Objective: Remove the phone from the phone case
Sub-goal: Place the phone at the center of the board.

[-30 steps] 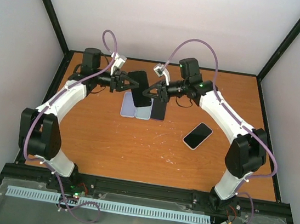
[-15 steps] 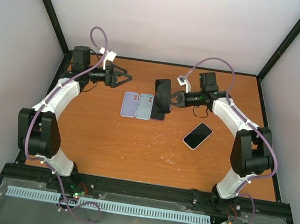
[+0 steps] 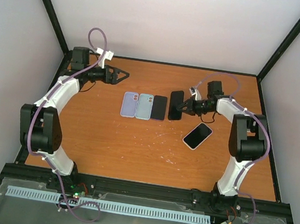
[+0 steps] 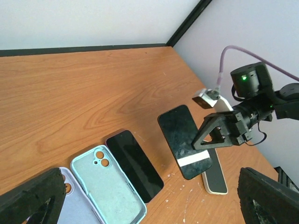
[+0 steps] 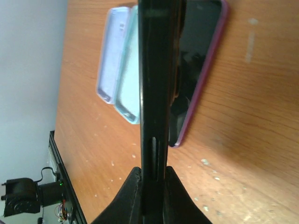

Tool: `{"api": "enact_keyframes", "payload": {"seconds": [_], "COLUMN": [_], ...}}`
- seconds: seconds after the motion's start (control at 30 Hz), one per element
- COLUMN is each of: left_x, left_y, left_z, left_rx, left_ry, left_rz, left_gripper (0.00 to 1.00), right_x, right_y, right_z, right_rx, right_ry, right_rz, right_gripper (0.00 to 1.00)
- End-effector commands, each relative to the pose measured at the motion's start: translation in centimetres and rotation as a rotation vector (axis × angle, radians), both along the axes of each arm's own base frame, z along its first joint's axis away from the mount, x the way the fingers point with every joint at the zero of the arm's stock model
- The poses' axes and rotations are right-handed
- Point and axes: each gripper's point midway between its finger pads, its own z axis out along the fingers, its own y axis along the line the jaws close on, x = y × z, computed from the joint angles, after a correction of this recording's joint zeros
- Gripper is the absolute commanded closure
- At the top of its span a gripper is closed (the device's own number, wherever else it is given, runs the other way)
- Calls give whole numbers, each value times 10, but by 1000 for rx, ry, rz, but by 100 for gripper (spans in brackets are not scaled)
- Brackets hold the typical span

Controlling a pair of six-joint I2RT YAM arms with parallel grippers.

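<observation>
My right gripper (image 3: 180, 105) is shut on a black phone case (image 3: 176, 104), held on edge just above the table, right of the row of cases. In the left wrist view its dusty black face (image 4: 183, 140) carries a white strip. In the right wrist view it stands edge-on (image 5: 156, 70) between the fingers (image 5: 132, 191), a slot in its side. Whether a phone sits in it I cannot tell. A black phone (image 3: 159, 107) (image 4: 134, 165) in a pink rim lies flat on the table. My left gripper (image 3: 122, 76) is open and empty at the back left.
A lilac case (image 3: 129, 105) and a light blue case (image 3: 144, 106) (image 4: 105, 186) lie hollow side up, left of the black phone. A cream-edged phone (image 3: 197, 136) (image 4: 216, 176) lies screen up to the right. Black frame posts border the wooden table (image 3: 134, 148).
My left gripper opened, let go of the black case and drew back to the left. My right gripper carried the case to the right and lower, past the row.
</observation>
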Motion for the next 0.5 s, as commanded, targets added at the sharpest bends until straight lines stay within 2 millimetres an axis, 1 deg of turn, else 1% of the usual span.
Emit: {"api": "enact_keyframes", "payload": {"seconds": [0.0, 0.2, 0.3, 0.47], "left_x": [7, 7, 8, 10], "left_y": [6, 8, 8, 8], "left_z": [4, -3, -6, -11], "left_rx": [45, 58, 59, 60], "left_ry": [-25, -12, -4, 8], "left_rz": [24, 23, 23, 20], "left_gripper": [0, 0, 0, 0], "right_x": [14, 25, 28, 35], "right_y": [-2, -8, -7, -5], "right_z": [-8, -40, -49, -57], "right_rx": [9, -14, -8, 8], "right_ry": [42, 123, 158, 201], "right_rz": [-31, -50, -60, -74], "right_gripper": [97, 97, 97, 95]}}
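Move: My right hand holds the uncased phone by its right long edge. Its open place on the board lies about 3 cm ahead, 3 cm left and 9 cm below. In the row, the bare black phone is roughly 12 cm left and 3 cm ahead, the light-blue case 19 cm left and 3 cm ahead; the cased phone lies 10 cm back and 9 cm right. From my empty left hand, the place is some 28 cm right, about level ahead, 22 cm below. Keeping the phone pinched, I lower my right hand about 6 cm towards the board just right of the bare black phone, quickly at first and then easing off, and drift some 2 cm forward. My wrist tips the phone's far end down about 10 degrees so it lines up with the row, its left long edge leading down; my fingers stay shut. ##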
